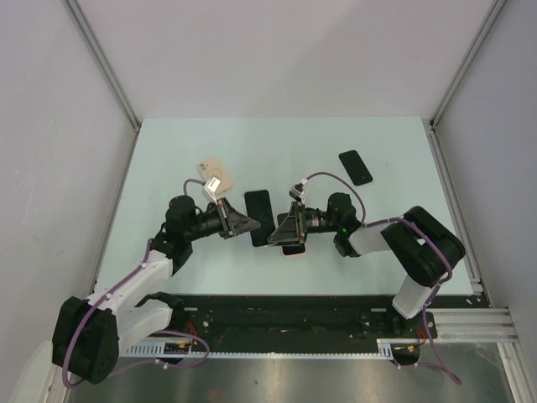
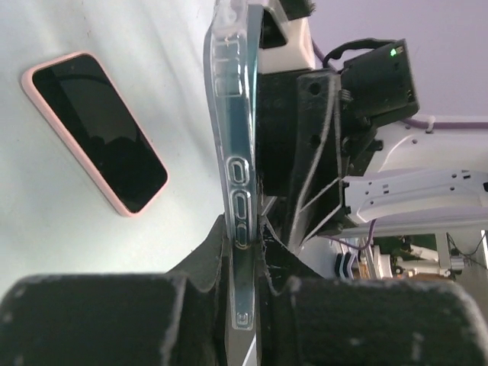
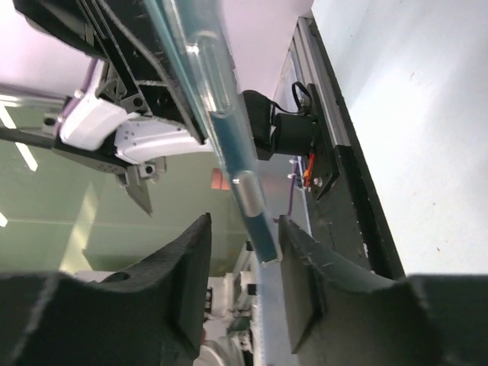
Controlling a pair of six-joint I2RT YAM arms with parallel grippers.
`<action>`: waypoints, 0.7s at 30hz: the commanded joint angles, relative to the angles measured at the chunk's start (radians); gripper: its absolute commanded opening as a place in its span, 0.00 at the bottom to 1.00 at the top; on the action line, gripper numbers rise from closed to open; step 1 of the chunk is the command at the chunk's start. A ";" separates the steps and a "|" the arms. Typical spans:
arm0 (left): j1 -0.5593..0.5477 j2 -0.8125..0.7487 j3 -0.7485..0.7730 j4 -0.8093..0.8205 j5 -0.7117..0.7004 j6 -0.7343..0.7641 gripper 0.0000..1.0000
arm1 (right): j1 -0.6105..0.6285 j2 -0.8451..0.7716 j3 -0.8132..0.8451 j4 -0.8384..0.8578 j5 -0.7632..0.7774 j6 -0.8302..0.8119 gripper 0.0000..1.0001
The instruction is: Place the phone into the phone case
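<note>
My left gripper [image 1: 243, 225] [image 2: 245, 259] is shut on the lower end of a clear phone case [image 2: 232, 152] that is held flat above the table. From above it shows as a dark slab [image 1: 258, 217], so a dark phone seems to sit in it. My right gripper [image 1: 281, 228] [image 3: 244, 236] faces it from the other side. Its jaws straddle the case's end [image 3: 255, 213]: the edge rests against one finger [image 3: 305, 267], with a gap to the other. A second phone in a pink case [image 2: 95, 130] [image 1: 294, 248] lies flat on the table below the right gripper.
A black phone [image 1: 356, 167] lies at the back right of the pale green table [image 1: 168, 159]. A tan phone case lies behind the left arm. Grey walls close in both sides, and a black rail [image 1: 277, 315] runs along the near edge.
</note>
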 commanded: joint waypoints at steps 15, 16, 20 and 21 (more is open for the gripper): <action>-0.051 0.009 0.022 0.032 0.323 0.144 0.00 | -0.087 -0.207 0.150 -0.437 0.028 -0.388 0.72; -0.059 0.010 0.022 0.040 0.335 0.142 0.00 | -0.090 -0.202 0.156 -0.434 0.025 -0.388 0.72; -0.071 0.026 0.023 0.050 0.346 0.139 0.00 | -0.098 -0.174 0.182 -0.376 -0.004 -0.338 0.70; -0.071 0.027 0.023 0.050 0.347 0.138 0.00 | -0.101 -0.170 0.182 -0.336 -0.015 -0.307 0.69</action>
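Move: The left gripper pinches the left long edge of the phone in its clear phone case; its middle lies about 2 cm ahead, 3 cm right and 2 cm above. From the right gripper, around the near right corner, that middle is some 6 cm ahead, 4 cm left and 2 cm up. The pink-cased phone lies 5 cm ahead, 6 cm right and 13 cm below the right gripper; the tan case, 20 cm ahead and 15 cm left of the left gripper, 15 cm down. Open the right gripper wide to free the near right corner of the phone case, then carry it forward and up, about 4 cm each way and slightly right, to the far right corner, tipping the fingers a bit. Meanwhile keep the left pinch and draw the case back about 6 cm and a little right, turning some 20 degrees clockwise. ##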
